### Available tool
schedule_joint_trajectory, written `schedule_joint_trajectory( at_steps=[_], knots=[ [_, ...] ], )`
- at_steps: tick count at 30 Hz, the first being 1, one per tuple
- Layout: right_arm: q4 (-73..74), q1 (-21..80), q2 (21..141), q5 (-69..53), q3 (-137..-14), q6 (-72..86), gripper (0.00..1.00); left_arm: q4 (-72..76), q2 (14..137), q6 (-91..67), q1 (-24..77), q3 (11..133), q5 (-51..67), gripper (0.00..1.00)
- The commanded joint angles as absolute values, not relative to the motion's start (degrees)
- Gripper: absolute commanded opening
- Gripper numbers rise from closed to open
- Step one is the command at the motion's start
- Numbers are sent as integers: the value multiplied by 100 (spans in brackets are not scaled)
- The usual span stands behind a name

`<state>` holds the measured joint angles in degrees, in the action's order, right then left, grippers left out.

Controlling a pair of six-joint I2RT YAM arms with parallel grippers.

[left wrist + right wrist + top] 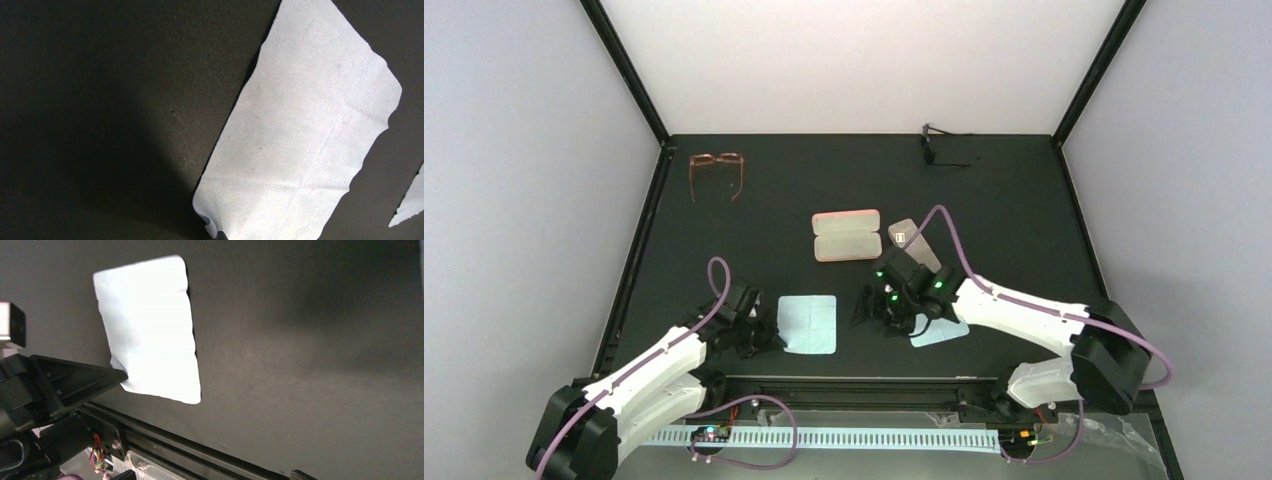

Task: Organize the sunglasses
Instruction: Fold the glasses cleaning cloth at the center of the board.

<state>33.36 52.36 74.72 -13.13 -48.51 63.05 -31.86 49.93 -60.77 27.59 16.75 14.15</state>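
Note:
The sunglasses, thin black frame and dark lenses, lie at the table's far right back edge, well away from both arms. My left gripper sits low at the near-left corner of a light blue cloth. It is shut on that corner, which curls up at the fingertip on the cloth. My right gripper hovers to the right of this cloth, open, with nothing between its fingers. From the right wrist, the cloth shows with the left arm's finger over its corner.
An open pink case lies mid-table. A grey case beside it is partly covered by the right arm. A second light cloth lies under the right arm. Brown-framed glasses rest at the back left. The table's front rail is close.

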Motion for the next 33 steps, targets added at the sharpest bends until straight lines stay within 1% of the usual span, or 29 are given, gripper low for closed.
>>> schedule_joint_trajectory(
  at_steps=[1, 3, 6, 13, 18, 22, 26, 33],
  knots=[
    [2646, 5686, 7914, -1232, -4888, 7125, 79, -3495, 4981, -6236, 2770, 1401, 1594, 1],
    [2435, 5889, 8027, -1183, -4760, 7595, 76, -3637, 4992, -6231, 2777, 1395, 1660, 2],
    [2151, 6216, 8200, -959, -4707, 8187, 72, -3477, 4930, -6265, 2775, 1269, 1801, 2],
    [1941, 6652, 8927, -633, -4931, 8908, 64, -3450, 4935, -5996, 2768, 1229, 1885, 2],
    [1973, 6729, 9308, -426, -5095, 9073, 57, -3419, 4983, -5815, 2767, 1184, 1956, 2],
    [1955, 6730, 9663, -362, -5272, 9096, 45, -3453, 4975, -5699, 2761, 1176, 2001, 1],
    [2022, 6732, 9789, -193, -5309, 9194, 38, -3489, 4987, -5596, 2767, 1226, 2008, 2],
    [2108, 6711, 9938, 1, -5212, 9198, 34, -3558, 5062, -5458, 2764, 1292, 1989, 2]
  ],
)
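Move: The left cloth's middle lies roughly 12 cm to the right hand's left, 1 cm ahead and 9 cm below; its near right corner is about 7 cm left and 4 cm back. The second cloth is 10 cm right and 4 cm ahead, the grey case 7 cm right and 16 ahead, the open case 5 cm left and 18 ahead. The left hand already pinches the near left corner, with the cloth's middle some 4 cm ahead and 4 cm right. Down by about 8 cm and left by 7, the right hand comes onto the left cloth's near right corner, drawing back some 4 cm on the way and then easing a little forward. It turns roughly 15 degrees clockwise while its wide-open fingers narrow to about a third, tips either side of the corner. The left hand keeps its pinch and drags its corner slightly to the right and back. ##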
